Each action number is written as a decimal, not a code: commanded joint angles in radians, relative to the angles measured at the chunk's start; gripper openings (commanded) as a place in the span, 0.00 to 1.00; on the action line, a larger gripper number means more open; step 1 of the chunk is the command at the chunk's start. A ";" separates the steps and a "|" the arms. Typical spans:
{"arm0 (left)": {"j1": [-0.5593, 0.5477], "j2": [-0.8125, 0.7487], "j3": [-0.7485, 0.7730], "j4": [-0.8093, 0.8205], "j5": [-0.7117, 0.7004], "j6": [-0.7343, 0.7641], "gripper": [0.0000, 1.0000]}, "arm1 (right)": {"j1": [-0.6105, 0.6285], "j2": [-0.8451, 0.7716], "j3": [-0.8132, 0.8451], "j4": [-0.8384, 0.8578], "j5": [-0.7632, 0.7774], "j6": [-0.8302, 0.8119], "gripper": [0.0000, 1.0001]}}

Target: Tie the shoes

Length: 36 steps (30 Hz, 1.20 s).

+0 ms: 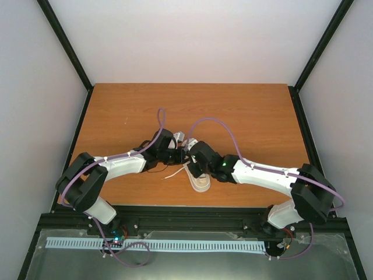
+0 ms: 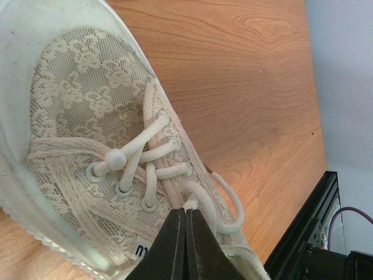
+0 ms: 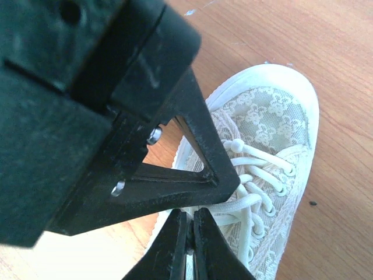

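The shoe (image 1: 200, 182) is a cream lace-patterned sneaker lying on the wooden table (image 1: 245, 116) between the two arms. My left gripper (image 2: 185, 211) is shut over the shoe (image 2: 81, 105) at its upper eyelets, pinching a pale lace (image 2: 195, 195) that curls off to the right in a loop (image 2: 236, 204). My right gripper (image 3: 191, 213) is shut just beside it, and a lace strand (image 3: 247, 202) runs across the shoe (image 3: 268, 116) into its tips. The left gripper's black finger (image 3: 204, 157) sits right above the right fingertips. From above, both grippers (image 1: 182, 156) (image 1: 190, 160) meet over the shoe.
A loose lace end (image 1: 172, 174) trails on the wood left of the shoe. The black frame rail (image 2: 303, 233) runs along the table's near edge. Purple cables (image 1: 218, 122) arch over both arms. White walls enclose the table.
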 commanded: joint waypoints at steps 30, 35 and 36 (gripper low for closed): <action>0.002 -0.087 -0.064 -0.089 -0.150 0.002 0.01 | -0.412 0.023 -0.090 0.122 -0.429 0.238 0.03; 0.002 -0.105 -0.080 -0.111 -0.163 0.007 0.01 | -0.445 0.018 -0.103 0.126 -0.444 0.238 0.03; 0.003 -0.110 -0.085 -0.117 -0.168 0.009 0.01 | -0.452 0.016 -0.106 0.125 -0.446 0.237 0.03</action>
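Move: Both closed grippers hold lace just over the shoe. The right hand is taking its lace to the shoe's right edge beside the lacing, about 6 cm to its right, 5 cm ahead and 6 cm below; the lacing's middle lies some 4 cm ahead, 3 cm right and 5 cm below, the heel opening about 3 cm back and 4 cm right. From the left hand the lacing is roughly 3 cm right, 1 cm ahead and 3 cm below. Both hands keep their lace pinched and draw it apart across the shoe. The right rises slightly as it leaves the left gripper, swings right and forward across the lacing, then sinks to the shoe's right side, ending about 7 cm right and 6 cm forward, with a clockwise roll of some 30 degrees. The left meanwhile eases left, mostly late, and sinks a little. ##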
